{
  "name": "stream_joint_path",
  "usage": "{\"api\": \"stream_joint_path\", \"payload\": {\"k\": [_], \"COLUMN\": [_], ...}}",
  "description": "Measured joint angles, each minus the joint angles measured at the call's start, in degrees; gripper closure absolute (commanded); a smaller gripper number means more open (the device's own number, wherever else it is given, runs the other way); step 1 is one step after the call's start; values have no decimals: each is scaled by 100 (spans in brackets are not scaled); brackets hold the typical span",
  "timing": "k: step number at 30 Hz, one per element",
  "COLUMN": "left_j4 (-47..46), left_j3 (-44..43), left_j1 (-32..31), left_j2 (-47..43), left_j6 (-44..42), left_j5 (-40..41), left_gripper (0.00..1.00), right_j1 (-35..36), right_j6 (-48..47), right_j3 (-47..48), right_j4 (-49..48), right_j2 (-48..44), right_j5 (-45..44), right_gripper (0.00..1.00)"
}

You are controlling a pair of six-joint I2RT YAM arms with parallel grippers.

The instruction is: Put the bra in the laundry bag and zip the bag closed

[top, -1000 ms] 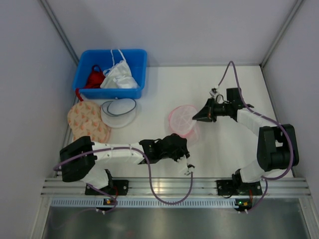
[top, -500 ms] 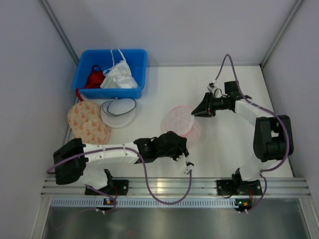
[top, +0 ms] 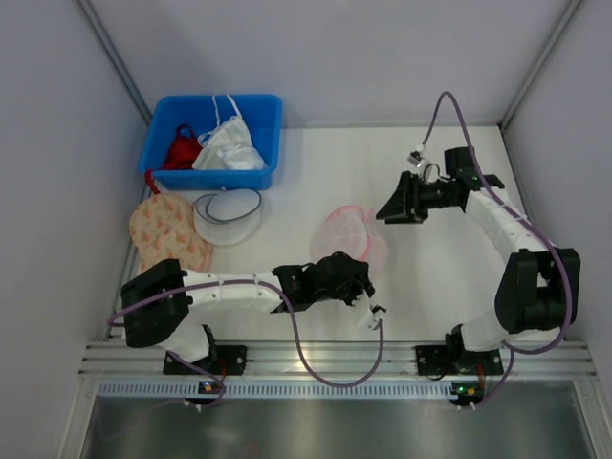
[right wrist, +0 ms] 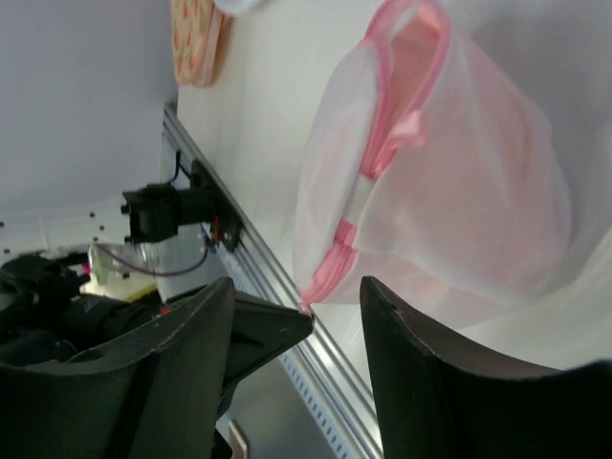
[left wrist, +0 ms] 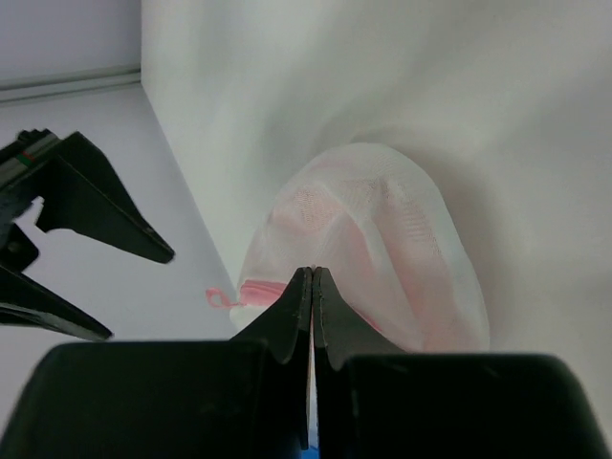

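Note:
The laundry bag [top: 349, 232] is a white mesh pouch with pink rims, standing up at mid-table. Salmon-pink bra fabric [left wrist: 316, 206] shows through its mesh, also in the right wrist view [right wrist: 488, 182]. My left gripper [top: 358, 278] is shut on the bag's near pink rim [left wrist: 263, 290]; its closed tips [left wrist: 313, 274] pinch the edge. A pink zip loop [left wrist: 218, 298] hangs to the left of them. My right gripper [top: 386, 212] is open and empty, just right of the bag, not touching it. In the right wrist view [right wrist: 296, 283] the bag's rims [right wrist: 382, 105] stand apart at the far end.
A blue bin [top: 158, 143] at the back left holds a red garment [top: 180, 149] and a white garment [top: 229, 145]. A beige orange-patterned pouch [top: 168, 234] and a dark-rimmed mesh disc [top: 228, 216] lie in front of it. Walls close both sides; a metal rail [top: 335, 359] runs along the near edge.
My right gripper came in to the bag's far edge, then drew back to the right and opened clear of it. My left gripper kept its hold; the bag stands slightly nearer.

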State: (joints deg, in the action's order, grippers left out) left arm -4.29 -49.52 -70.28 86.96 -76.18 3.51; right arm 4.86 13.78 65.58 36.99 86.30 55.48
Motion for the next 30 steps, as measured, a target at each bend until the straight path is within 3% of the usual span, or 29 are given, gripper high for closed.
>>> {"api": "stream_joint_path", "payload": {"k": [5, 10, 11, 13, 15, 17, 30], "left_j4": [-177, -247, -260, -262, -262, -260, -291], "left_j3": [-46, -140, -140, -140, -140, -140, 435], "left_j1": [0, 0, 0, 0, 0, 0, -111], "left_j2": [35, 70, 70, 72, 70, 70, -503], "left_j6": [-28, -35, -39, -46, -46, -46, -11], "left_j5": [17, 26, 33, 39, 39, 37, 13], "left_gripper": [100, 100, 100, 100, 100, 100, 100], "right_j1": [704, 925, 931, 942, 975, 999, 758], "right_j6": [-26, -31, -28, -46, -68, -74, -227], "right_j3": [-417, -479, -479, -479, -476, -450, 286], "right_j4": [17, 63, 63, 59, 66, 94, 389], "right_j2": [-26, 103, 164, 256, 341, 400, 723], "right_j5": [-116, -173, -175, -188, -195, -212, -291], "right_gripper": [49, 56, 64, 72, 90, 100, 100]}}
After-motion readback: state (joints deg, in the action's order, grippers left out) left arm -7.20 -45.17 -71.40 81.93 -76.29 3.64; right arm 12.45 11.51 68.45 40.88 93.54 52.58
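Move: The near stretch of the laundry bag's pink zip band lies about 4 cm back, 4 cm left and 5 cm below the open right fingers. The bag's middle is roughly 8 cm left and 5 cm back, some 10 cm lower; the zip's far end is 8 cm left, 2 cm ahead and 9 cm down. From the closed left hand, which already holds the zip's near end, that same stretch lies about 6 cm ahead and 1 cm above. The near stretch of the zip band is what the right hand comes back for: it swings back, left and down, about 5 cm each way, turning some 10 degrees counter-clockwise, and shuts its fingers on it. Pinching the band, it then draws forward about 3 cm and a little up. The left hand keeps its hold, first rising slightly to the right, then easing back and left by 2 to 3 cm. ##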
